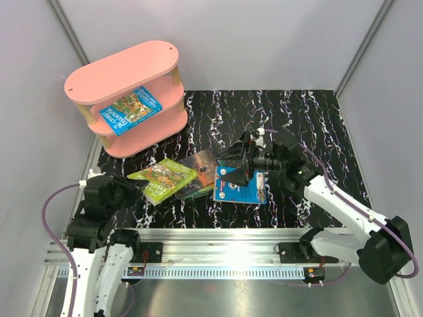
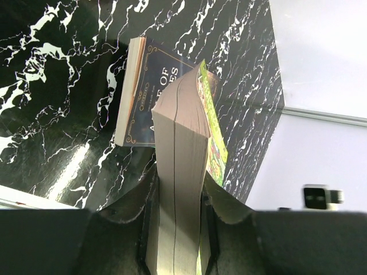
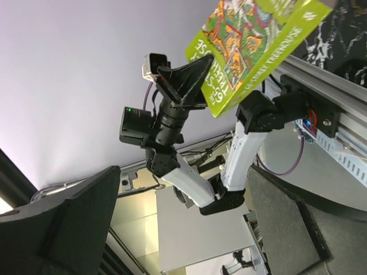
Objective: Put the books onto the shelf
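The pink three-tier shelf stands at the back left, and a blue book lies on its middle board. My left gripper is shut on the page edge of a green book, holding it tilted. A dark book lies flat just beyond it. Another blue book lies to the right, and my right gripper hangs open over its left end, with nothing between its fingers.
The black marbled mat covers the table, with grey walls behind and at both sides. A metal rail with the arm bases runs along the near edge. The shelf's top and bottom boards hold nothing that I can see.
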Controlling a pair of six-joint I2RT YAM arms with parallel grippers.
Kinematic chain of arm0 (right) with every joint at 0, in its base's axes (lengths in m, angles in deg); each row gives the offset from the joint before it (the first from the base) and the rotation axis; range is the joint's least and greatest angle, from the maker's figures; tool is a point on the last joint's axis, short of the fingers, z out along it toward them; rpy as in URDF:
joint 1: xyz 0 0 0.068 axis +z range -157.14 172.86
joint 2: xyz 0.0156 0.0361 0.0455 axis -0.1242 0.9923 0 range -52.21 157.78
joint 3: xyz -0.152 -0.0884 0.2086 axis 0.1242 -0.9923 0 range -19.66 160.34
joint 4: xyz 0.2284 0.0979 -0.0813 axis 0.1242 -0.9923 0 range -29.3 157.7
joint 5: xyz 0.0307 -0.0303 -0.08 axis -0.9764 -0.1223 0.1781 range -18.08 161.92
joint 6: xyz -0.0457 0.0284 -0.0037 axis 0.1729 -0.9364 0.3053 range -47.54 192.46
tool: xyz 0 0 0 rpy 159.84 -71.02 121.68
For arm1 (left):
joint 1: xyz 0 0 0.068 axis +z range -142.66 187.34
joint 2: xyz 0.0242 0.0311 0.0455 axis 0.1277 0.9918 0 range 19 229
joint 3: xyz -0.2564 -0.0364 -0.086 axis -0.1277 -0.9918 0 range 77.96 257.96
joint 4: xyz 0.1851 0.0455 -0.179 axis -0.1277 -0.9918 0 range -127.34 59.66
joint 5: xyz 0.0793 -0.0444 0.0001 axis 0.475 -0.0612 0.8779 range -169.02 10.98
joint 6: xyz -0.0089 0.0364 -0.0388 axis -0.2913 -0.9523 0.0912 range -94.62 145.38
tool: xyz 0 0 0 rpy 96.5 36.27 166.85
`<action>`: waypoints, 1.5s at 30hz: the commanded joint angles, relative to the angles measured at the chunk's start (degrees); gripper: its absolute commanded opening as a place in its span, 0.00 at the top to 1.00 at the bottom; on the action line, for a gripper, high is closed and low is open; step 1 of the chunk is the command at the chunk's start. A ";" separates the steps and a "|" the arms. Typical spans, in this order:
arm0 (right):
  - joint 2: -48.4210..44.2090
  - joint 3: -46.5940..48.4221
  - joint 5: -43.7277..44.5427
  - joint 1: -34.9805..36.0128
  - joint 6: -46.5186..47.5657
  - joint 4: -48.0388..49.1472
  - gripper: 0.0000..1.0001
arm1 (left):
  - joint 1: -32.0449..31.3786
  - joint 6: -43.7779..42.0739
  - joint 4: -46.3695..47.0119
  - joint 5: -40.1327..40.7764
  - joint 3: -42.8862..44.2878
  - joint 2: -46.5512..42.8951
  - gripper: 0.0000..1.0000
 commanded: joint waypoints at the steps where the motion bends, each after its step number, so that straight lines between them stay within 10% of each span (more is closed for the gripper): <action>1: 2.10 5.52 6.97 3.71 -0.09 -3.08 0.00 | -0.30 0.51 8.19 -1.90 2.06 0.82 1.00; 24: 31.36 19.58 21.58 16.99 -3.07 4.35 0.05 | -0.21 -7.68 8.73 -12.71 11.55 12.87 1.00; 27: 33.04 20.64 21.58 17.87 -3.24 5.59 0.15 | -0.22 -7.15 8.99 -12.80 11.38 12.17 1.00; 36: 35.68 22.04 21.14 19.01 -3.33 8.76 1.00 | -0.22 -8.64 4.53 -12.36 12.69 10.77 1.00; 40: 35.15 23.97 20.70 19.01 -1.58 6.74 1.00 | -0.21 -10.22 1.00 -12.01 14.09 9.36 0.77; 45: 34.45 29.95 20.61 18.66 2.72 0.77 1.00 | -0.30 -13.47 -8.54 -11.66 22.17 9.61 0.01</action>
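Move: Held in the air by the left fingers, the green book has its middle about 6 cm to that hand's right, 3 cm ahead and 3 cm below. From the open right hand it lies some 17 cm to the left, 2 cm back and 13 cm lower. The dark book on the table is about 8 cm left and 6 cm ahead of the right hand, the blue book 7 cm right and 3 cm ahead, both some 25 cm below. Reaching left about 16 cm and sinking up to 10 cm, with some 5 cm forward, the right hand dips its fingers and closes them on the green book's free side, then lifts about 4 cm. The left hand first carries the book slightly forward, up and right with a small clockwise turn, holds it there, then opens wide and backs away rising. ##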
